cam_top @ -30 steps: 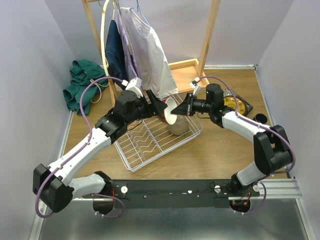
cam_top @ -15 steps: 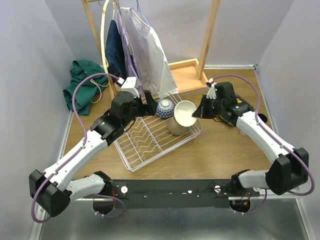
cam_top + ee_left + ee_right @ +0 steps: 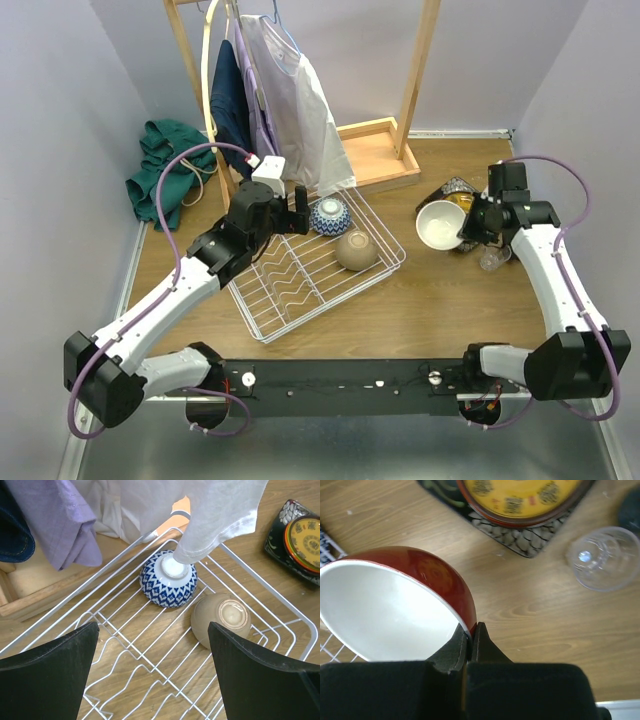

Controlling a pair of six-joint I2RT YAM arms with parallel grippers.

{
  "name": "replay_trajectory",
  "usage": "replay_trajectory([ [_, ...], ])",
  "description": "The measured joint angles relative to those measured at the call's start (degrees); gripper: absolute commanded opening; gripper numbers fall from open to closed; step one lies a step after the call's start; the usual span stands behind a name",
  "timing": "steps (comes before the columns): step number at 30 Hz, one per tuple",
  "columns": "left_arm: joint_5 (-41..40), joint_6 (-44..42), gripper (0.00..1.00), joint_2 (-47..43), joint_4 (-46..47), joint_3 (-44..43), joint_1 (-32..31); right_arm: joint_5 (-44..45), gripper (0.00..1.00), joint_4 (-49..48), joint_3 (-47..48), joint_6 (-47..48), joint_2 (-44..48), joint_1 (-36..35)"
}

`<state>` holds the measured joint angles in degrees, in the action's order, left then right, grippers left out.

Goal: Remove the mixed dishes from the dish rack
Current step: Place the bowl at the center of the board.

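Observation:
The white wire dish rack [image 3: 300, 285] [image 3: 150, 645] lies on the table with two bowls upside down in its far end: a blue-white bowl [image 3: 330, 215] [image 3: 168, 578] and a tan bowl [image 3: 356, 250] [image 3: 220, 617]. My left gripper [image 3: 297, 206] [image 3: 152, 627] hovers open above the rack's wavy slots, holding nothing. My right gripper [image 3: 468, 228] [image 3: 471, 630] is shut on the rim of a red bowl [image 3: 440, 224] [image 3: 395, 605] with a white inside, tilted above the table right of the rack. Beside it lie a black square plate [image 3: 520, 537] [image 3: 277, 542] with a yellow plate [image 3: 520, 492] on it, and a clear glass [image 3: 605, 557] [image 3: 492, 260].
A wooden clothes stand [image 3: 415, 80] with hanging shirts stands behind the rack. A white shirt [image 3: 220, 515] drapes down near the blue-white bowl. Green cloth [image 3: 160, 170] lies at the far left. A dark round thing [image 3: 631, 507] sits by the glass.
My right gripper has carried the red bowl from over the rack to the right, near the stacked plates. My left gripper has opened a little wider and drawn back slightly.

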<state>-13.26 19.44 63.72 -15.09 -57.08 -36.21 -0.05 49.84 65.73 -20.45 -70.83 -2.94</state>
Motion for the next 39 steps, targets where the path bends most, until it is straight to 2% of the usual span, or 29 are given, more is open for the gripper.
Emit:
replay_trajectory([
  [5,0.1,-1.0,0.99,0.8,0.0,0.0,0.0,0.9,0.01,1.0,-1.1,0.1,-0.3,4.0],
  [14,0.3,-2.1,0.99,1.5,-0.3,0.0,0.0,0.5,0.01,-3.9,-12.0,-2.7,-4.2,6.4],
  [17,0.3,-2.4,0.99,1.5,-0.5,0.1,0.0,0.4,0.05,-5.9,-14.8,-3.6,-5.7,7.4],
  [20,0.5,-2.6,0.99,1.5,-0.7,0.4,0.0,0.3,0.13,-7.8,-16.4,-4.0,-6.3,8.3],
  [22,0.8,-2.7,0.99,1.5,-1.0,0.4,0.0,0.1,0.25,-8.8,-17.0,-4.2,-6.9,8.6],
  [23,1.0,-2.7,0.99,1.5,-1.0,0.4,0.0,0.0,0.31,-9.3,-17.2,-4.2,-7.0,8.7],
  [24,1.1,-2.7,0.99,1.5,-1.0,0.4,0.0,-0.2,0.42,-9.9,-17.4,-4.4,-7.2,8.8],
  [26,1.6,-2.7,0.99,1.7,-1.1,0.4,0.0,-0.3,0.55,-10.5,-17.5,-4.7,-7.2,8.9],
  [27,1.9,-2.7,0.99,1.9,-1.1,0.4,0.0,-0.3,0.64,-11.0,-17.5,-4.7,-7.1,9.0],
  [30,2.6,-2.3,0.99,2.5,-1.3,0.4,0.0,-0.5,0.80,-11.2,-17.5,-4.9,-6.2,9.0],
  [34,4.0,-0.7,0.99,4.2,-2.1,0.1,0.0,-0.6,0.95,-11.0,-17.4,-5.4,-2.8,8.9],
  [36,4.8,0.7,0.99,5.4,-2.8,-0.5,0.0,-0.8,0.99,-11.0,-17.0,-5.6,0.0,9.0],
  [39,6.1,3.5,0.99,7.6,-4.5,-2.5,0.0,-2.1,1.00,-11.4,-16.6,-5.7,5.2,9.0],
])
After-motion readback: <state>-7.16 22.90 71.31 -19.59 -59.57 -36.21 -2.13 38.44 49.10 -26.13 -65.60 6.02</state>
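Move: The red bowl, white inside, is already pinched by its rim in the right hand; the bare wood it is taken to lies about 14 cm below that hand, 2 cm back and 1 cm left. Around that spot at about that depth, counted from the right hand: stacked plates 10 cm ahead, 3 cm right; clear glass 2 cm back, 11 cm right. From the left hand, some 21 cm down, the blue-white bowl is 5 cm ahead, 7 cm right, the beige bowl 2 cm back, 13 cm right. The red bowl is lowered about 12 cm to the wood by the right hand, which also eases back and right nearly 4 cm, tips steeper by some 15 degrees and turns a little clockwise. Its fingers open wide and let go of the rim, then it rises about 6 cm, levelling again. Meanwhile the left hand, open and empty, sinks over the rack and then shifts right, towards the blue-white and beige bowls. ##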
